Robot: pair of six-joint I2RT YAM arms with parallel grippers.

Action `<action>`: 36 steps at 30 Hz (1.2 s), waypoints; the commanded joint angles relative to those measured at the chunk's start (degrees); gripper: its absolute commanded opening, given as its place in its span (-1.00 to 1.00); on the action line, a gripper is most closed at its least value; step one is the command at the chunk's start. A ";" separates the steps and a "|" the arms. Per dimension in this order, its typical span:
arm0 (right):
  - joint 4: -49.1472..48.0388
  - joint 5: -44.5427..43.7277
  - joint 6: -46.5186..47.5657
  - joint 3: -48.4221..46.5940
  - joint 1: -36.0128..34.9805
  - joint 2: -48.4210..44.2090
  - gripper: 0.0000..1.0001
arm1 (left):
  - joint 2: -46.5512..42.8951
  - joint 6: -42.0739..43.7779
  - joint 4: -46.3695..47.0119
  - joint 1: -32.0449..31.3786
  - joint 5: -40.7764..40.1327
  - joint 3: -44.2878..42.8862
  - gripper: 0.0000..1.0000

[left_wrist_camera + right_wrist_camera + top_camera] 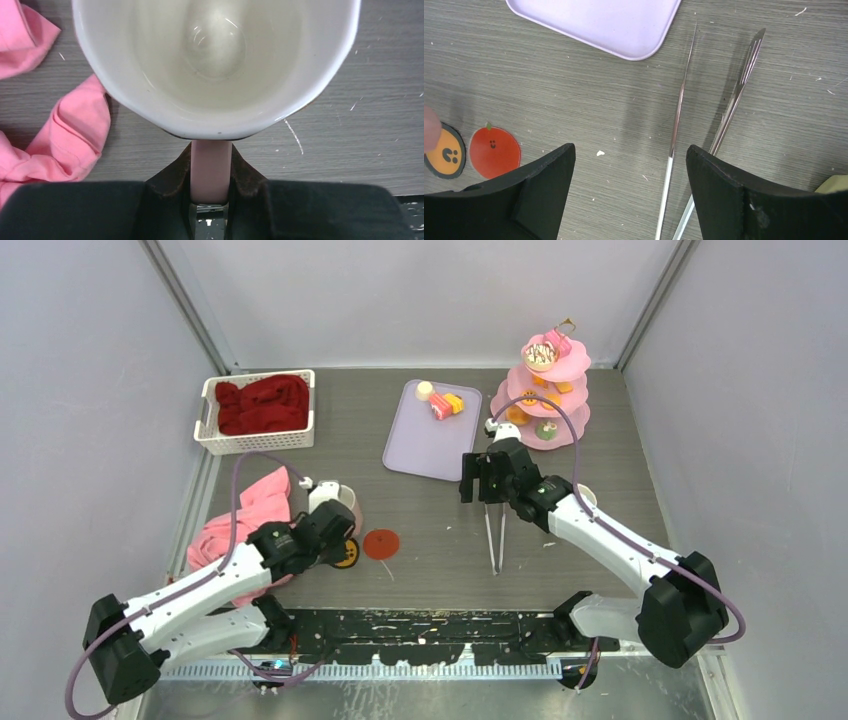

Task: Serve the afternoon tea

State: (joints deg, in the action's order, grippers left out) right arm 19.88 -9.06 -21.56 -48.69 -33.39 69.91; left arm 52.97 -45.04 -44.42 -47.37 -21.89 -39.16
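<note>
A cream mug (215, 60) hangs upright and empty in the air, and my left gripper (211, 156) is shut on its pink handle (211, 172). From above, that mug (336, 500) is by the pink cloth. My right gripper (487, 482) hangs open over the table; one arm of the long metal tweezers (678, 112) lies between its fingers, untouched. Several toy cakes (444, 404) lie on the lilac tray (425, 445). More of them sit on the pink tiered stand (547, 392). A second mug (586, 497) is mostly hidden behind my right arm.
A red round coaster (381, 544) and a yellow-orange one (347, 556) lie near the left gripper. A crumpled pink cloth (240, 515) lies at the left. A white basket (207, 410) with a red cloth stands at the back left.
</note>
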 commanded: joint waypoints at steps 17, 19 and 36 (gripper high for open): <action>-1.31 -1.67 -0.36 1.49 -0.19 -3.02 0.71 | 0.75 -22.71 -5.51 -14.94 -18.43 5.93 -1.00; -1.33 -1.58 -0.41 1.53 -0.19 -3.02 0.71 | -0.10 -22.73 -3.55 -15.02 -16.79 7.19 -1.00; -0.43 -2.93 -1.47 3.82 -0.19 -6.09 0.71 | 0.75 -26.58 -4.28 -18.55 -13.53 8.17 -1.00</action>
State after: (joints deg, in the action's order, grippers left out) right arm 20.01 -10.59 -22.39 -45.17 -33.39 66.26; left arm 54.00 -69.32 -49.74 -64.73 -35.70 -30.70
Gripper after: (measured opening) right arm 0.857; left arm 0.195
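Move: The smiley coaster, where the mug held by its handle in the left hand is going, lies about 3 cm ahead of that hand, 1 cm left and 10 cm below. The red coaster lies some 4 cm ahead of the left hand and 7 cm right, the pink cloth's middle about 8 cm ahead and 19 cm left, both at table height. From the right hand, the smiley coaster is roughly 27 cm left, 9 cm back and 13 cm below. The left hand keeps its grip on the mug's handle, lowering and drawing it back, each about 4 cm, towards the smiley coaster. ##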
